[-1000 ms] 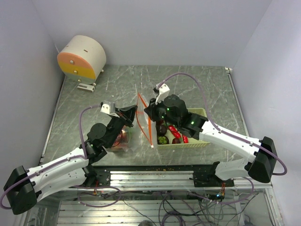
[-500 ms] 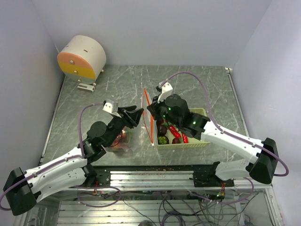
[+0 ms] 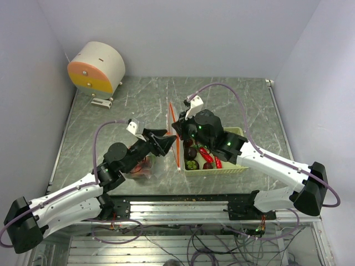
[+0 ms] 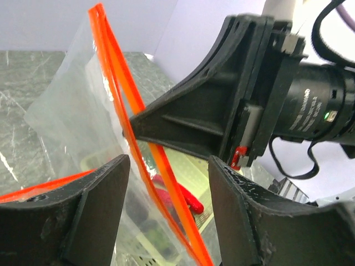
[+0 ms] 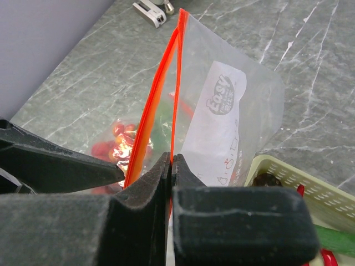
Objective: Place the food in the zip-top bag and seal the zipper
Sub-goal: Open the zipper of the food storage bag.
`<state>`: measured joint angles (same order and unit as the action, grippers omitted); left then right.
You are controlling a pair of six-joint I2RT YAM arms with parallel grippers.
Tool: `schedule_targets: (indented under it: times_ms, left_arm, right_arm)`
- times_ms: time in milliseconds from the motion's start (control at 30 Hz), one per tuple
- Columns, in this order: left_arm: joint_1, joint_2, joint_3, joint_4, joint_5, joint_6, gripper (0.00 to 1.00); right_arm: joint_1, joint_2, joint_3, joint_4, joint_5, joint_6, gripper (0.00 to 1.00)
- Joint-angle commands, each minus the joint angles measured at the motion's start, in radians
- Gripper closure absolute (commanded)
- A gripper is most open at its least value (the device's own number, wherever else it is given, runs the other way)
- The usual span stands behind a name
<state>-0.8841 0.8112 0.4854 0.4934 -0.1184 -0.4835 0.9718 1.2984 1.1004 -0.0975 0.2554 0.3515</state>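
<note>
The clear zip-top bag (image 5: pixel 233 105) stands on edge at mid-table, and its orange zipper (image 3: pixel 171 113) runs upright. My right gripper (image 5: pixel 172 162) is shut on one strip of the zipper (image 5: pixel 176 83). My left gripper (image 4: pixel 169 205) is open, with both orange strips (image 4: pixel 161 166) passing between its fingers (image 4: pixel 94 210) without touching them. Red food (image 5: pixel 111 145) lies inside the bag. More food, red chilies (image 3: pixel 206 154) and dark pieces, sits in the pale green basket (image 3: pixel 236 168) under the right arm.
A round cream and orange device (image 3: pixel 95 67) stands at the back left. The basket's rim (image 5: pixel 288 180) lies just right of the bag. Walls close the table on three sides, and the two grippers are nearly touching.
My left gripper has let go of the bag, opened wide and moved right toward the zipper. My right gripper has shut on the zipper strip and lifted it slightly away.
</note>
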Motion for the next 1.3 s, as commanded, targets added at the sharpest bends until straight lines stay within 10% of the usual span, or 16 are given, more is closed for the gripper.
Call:
schedule_targets:
  times_ms: [0, 533, 867, 1267]
  left_arm:
    - [0.007, -0.021, -0.036, -0.029, 0.01, -0.003, 0.32]
    - [0.007, 0.103, -0.059, 0.092, -0.062, -0.019, 0.45]
    - [0.008, 0.117, -0.048, 0.083, -0.249, 0.018, 0.83]
    - [0.007, -0.155, 0.233, -0.498, -0.717, 0.167, 0.93]
  right_arm:
    - [0.005, -0.014, 0.037, 0.014, 0.008, -0.005, 1.0]
    - [0.022, -0.023, 0.046, 0.007, -0.033, -0.004, 1.0]
    - [0.025, -0.057, 0.028, -0.031, 0.014, -0.012, 1.0]
    - [0.024, -0.097, 0.045, -0.298, 0.479, 0.0, 1.0]
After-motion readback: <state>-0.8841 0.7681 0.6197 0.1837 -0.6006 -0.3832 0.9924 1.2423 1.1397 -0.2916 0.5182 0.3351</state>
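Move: The orange zipper strip crosses just beyond the left hand's open fingers; the slack part to pinch hangs about 2 cm ahead, 1 cm to the right and 5 cm below. From the right hand, already gripping the zipper, that part is some 5 cm below, 2 cm left and 1 cm back. The bagged food lies roughly 12 cm back and 12 cm left of the left hand, the basket 7 cm back and 17 cm right, both about 20 cm lower. The zipper's slack strip is met by the left hand, which sinks about 6 cm with fingers open, eases forward and closes to pinch it. The left hand then pulls left, rising back up and going a little farther forward, turning nearly 30 degrees counter-clockwise. The right hand keeps its pinch and late on draws about 5 cm right, turning clockwise, away from the left. ##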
